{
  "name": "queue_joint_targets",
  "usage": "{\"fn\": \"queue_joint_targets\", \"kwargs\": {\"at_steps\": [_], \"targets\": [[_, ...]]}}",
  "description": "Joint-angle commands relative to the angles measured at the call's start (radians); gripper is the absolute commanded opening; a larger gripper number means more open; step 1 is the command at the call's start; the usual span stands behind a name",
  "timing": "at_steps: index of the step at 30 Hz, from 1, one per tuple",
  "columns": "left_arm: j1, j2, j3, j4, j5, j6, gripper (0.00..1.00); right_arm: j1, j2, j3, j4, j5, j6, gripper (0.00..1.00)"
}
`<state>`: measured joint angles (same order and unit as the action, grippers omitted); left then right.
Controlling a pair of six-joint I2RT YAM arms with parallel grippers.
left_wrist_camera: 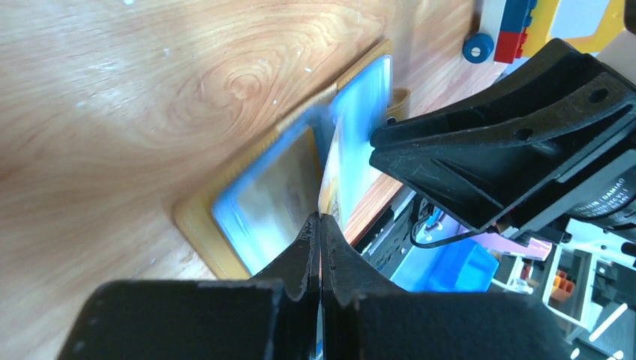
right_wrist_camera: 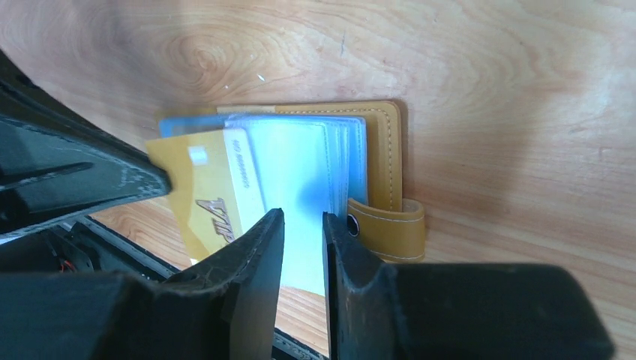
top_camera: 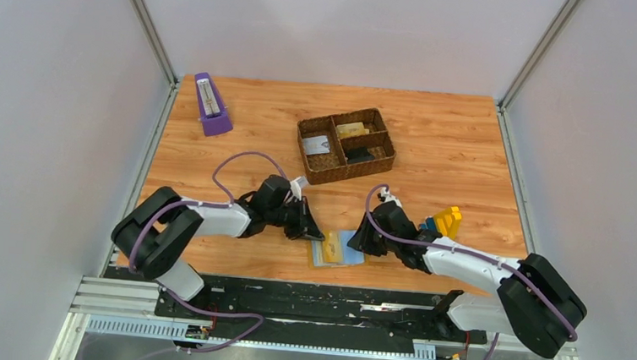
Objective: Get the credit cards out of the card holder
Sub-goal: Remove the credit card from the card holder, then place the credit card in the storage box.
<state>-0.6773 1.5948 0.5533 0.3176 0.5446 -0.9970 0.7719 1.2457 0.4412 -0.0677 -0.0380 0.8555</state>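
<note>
The card holder (top_camera: 345,256) lies open on the wood near the front edge, mustard-yellow outside (right_wrist_camera: 384,142), with light blue-grey pockets (right_wrist_camera: 304,161) and a small tab (right_wrist_camera: 390,229). My left gripper (top_camera: 311,230) is shut on the edge of a yellow credit card (right_wrist_camera: 199,191), which sticks out of the holder's left side at a slant. In the left wrist view the fingers (left_wrist_camera: 320,221) pinch that card (left_wrist_camera: 331,180) above the holder (left_wrist_camera: 255,191). My right gripper (top_camera: 360,240) sits over the pockets, jaws a little apart (right_wrist_camera: 303,217), with nothing clamped between them.
A brown woven compartment tray (top_camera: 304,149) stands behind the arms, with cards in its sections. A purple metronome (top_camera: 210,105) is at the back left. Yellow and blue toy blocks (top_camera: 443,221) lie just right of my right gripper. The table's front edge is just in front of the holder.
</note>
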Motion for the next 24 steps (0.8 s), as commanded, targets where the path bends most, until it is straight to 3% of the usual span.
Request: {"fn": "queue_joint_targets", "kwargs": {"at_steps": [1,11,19,24], "targets": [[0.037,-0.132,-0.006,-0.155,-0.071,0.074,0.00,-0.012,-0.049,0.060,-0.022,-0.016,-0.069,0.28],[0.044,-0.411,0.054,-0.359,-0.180,0.128,0.00,-0.045,-0.181,0.091,0.127,-0.226,-0.155,0.45],[0.043,-0.533,0.014,-0.207,-0.073,0.063,0.00,-0.076,-0.170,0.084,0.232,-0.430,-0.161,0.62],[0.043,-0.557,-0.022,-0.102,-0.035,0.027,0.00,-0.083,-0.146,0.066,0.291,-0.470,-0.162,0.64]]}}
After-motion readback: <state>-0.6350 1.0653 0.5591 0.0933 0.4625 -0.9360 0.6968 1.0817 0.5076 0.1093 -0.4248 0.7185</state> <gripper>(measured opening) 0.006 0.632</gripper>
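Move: The left hand already has the gold credit card pinched by its long edge. The card's middle is about 3 cm to its right and 2 cm back, over the open card holder, whose middle is 4 cm right, 2 cm back and 4 cm below; the basket is about 26 cm ahead and 4 cm right. From the right hand, at the holder's right page, that card lies 5 cm left, level fore and aft and barely higher; the toy car is some 22 cm right and 7 cm ahead. Up and at first a little to its left, the left hand draws the card out of the holder's pocket, climbing about 12 cm with fingers still shut and rolling the wrist some 20 degrees. The right hand comes off the page, rises alongside and moves 5 cm left towards the card, spreading its fingers wide as they swing up and round to the left. ##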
